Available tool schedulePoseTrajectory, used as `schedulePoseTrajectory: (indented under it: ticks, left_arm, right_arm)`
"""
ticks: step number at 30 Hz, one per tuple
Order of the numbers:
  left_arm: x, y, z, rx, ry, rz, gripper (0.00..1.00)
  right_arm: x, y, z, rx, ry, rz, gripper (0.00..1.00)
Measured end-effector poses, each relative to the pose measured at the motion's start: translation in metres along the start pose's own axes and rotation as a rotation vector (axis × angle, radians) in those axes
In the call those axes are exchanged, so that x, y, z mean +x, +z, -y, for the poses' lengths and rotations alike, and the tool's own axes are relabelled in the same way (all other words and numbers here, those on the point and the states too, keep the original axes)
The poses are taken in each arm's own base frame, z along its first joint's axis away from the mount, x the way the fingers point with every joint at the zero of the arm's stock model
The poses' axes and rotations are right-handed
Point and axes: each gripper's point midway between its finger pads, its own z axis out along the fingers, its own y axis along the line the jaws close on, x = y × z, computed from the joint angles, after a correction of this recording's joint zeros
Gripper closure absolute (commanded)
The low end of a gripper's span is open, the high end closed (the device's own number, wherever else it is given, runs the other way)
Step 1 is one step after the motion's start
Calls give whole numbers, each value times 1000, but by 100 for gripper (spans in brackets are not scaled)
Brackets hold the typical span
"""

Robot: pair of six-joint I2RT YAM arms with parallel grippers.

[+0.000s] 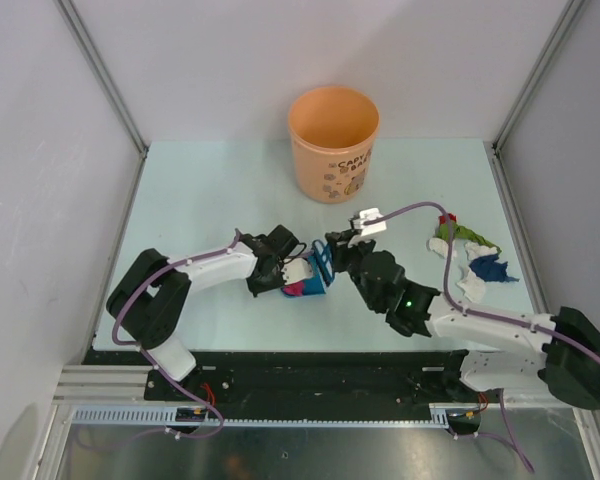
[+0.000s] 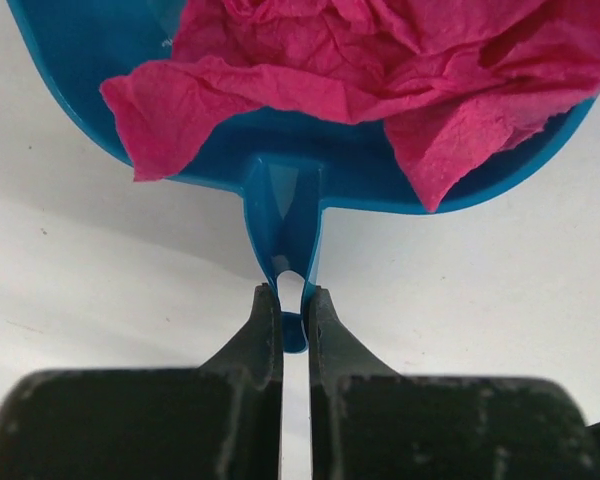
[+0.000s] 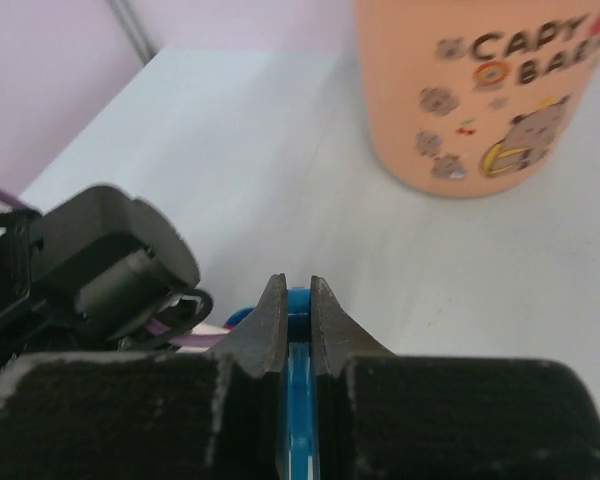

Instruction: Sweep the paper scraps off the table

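Observation:
Near the table's [image 1: 210, 190] middle, my left gripper [image 1: 284, 272] is shut on the handle of a blue dustpan [image 1: 310, 283]. In the left wrist view the left gripper [image 2: 293, 318] pinches that handle [image 2: 285, 240], and crumpled magenta paper [image 2: 380, 60] fills the dustpan [image 2: 280, 170]. Just right of the pan, my right gripper [image 1: 336, 252] is shut on a small blue brush [image 1: 322, 262]; the right gripper [image 3: 298, 300] clamps its blue handle [image 3: 299, 330]. More paper scraps [image 1: 472, 255], green, red, blue and white, lie at the right.
An orange bucket [image 1: 333, 143] stands upright at the back centre, also large in the right wrist view as the bucket [image 3: 470, 90]. The left arm's black wrist [image 3: 100, 270] sits close on the left of the right gripper. Grey walls enclose three sides; a black rail [image 1: 310, 370] runs along the near edge.

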Motion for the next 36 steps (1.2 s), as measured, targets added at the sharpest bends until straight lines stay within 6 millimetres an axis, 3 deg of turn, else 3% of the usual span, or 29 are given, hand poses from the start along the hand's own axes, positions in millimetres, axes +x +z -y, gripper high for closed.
schedulePoseTrajectory:
  ticks: [2, 6, 10, 14, 18, 24, 29, 36]
  left_arm:
    - [-1, 0, 1, 10, -4, 8, 100]
    - [-6, -2, 2, 47, -28, 54, 100]
    - [-17, -16, 0, 75, -57, 141, 100]
    - [-35, -46, -16, 37, -88, 256, 100]
    - [-56, -89, -45, -58, -120, 374, 100]
    - [-87, -164, -108, -272, -166, 496, 100]
    - [-118, -228, -188, -510, -244, 543, 100]
    - [-158, -273, -302, -875, -300, 446, 100]
  right_arm:
    - [-16, -6, 11, 46, -3, 37, 100]
    - [-30, -19, 34, 137, -48, 57, 100]
    - [-48, -37, 58, 220, -86, 85, 100]
    - [-73, -58, 85, 288, -67, 140, 100]
    - [-86, -78, 116, 365, -50, 166, 100]
    - [-88, -99, 144, 432, -42, 165, 100]
    - [-86, -110, 154, 453, -46, 151, 100]
    - [-76, -116, 163, 475, -63, 124, 100]
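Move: The left hand, low over the table with the dustpan handle in its fingers, has the bin about 32 cm ahead and 15 cm to its right, its middle some 10 cm higher. The pink scrap lies in the pan, roughly 8 cm to its right and level with it. From the right hand, holding the brush, the nearest white scrap is about 28 cm right, 8 cm ahead and 22 cm down; the green scrap is 7 cm farther right and 3 cm farther out. Up and forward, slowly at first and then fast, the left hand carries the dustpan off the table to the bin, rising some 35 cm and reaching out about 25 cm with a slight drift right; its wrist swings from pointing down to mostly forward. The right hand keeps the brush, draws off right about 20 cm towards the remaining scraps, rising a little and turning clockwise. ##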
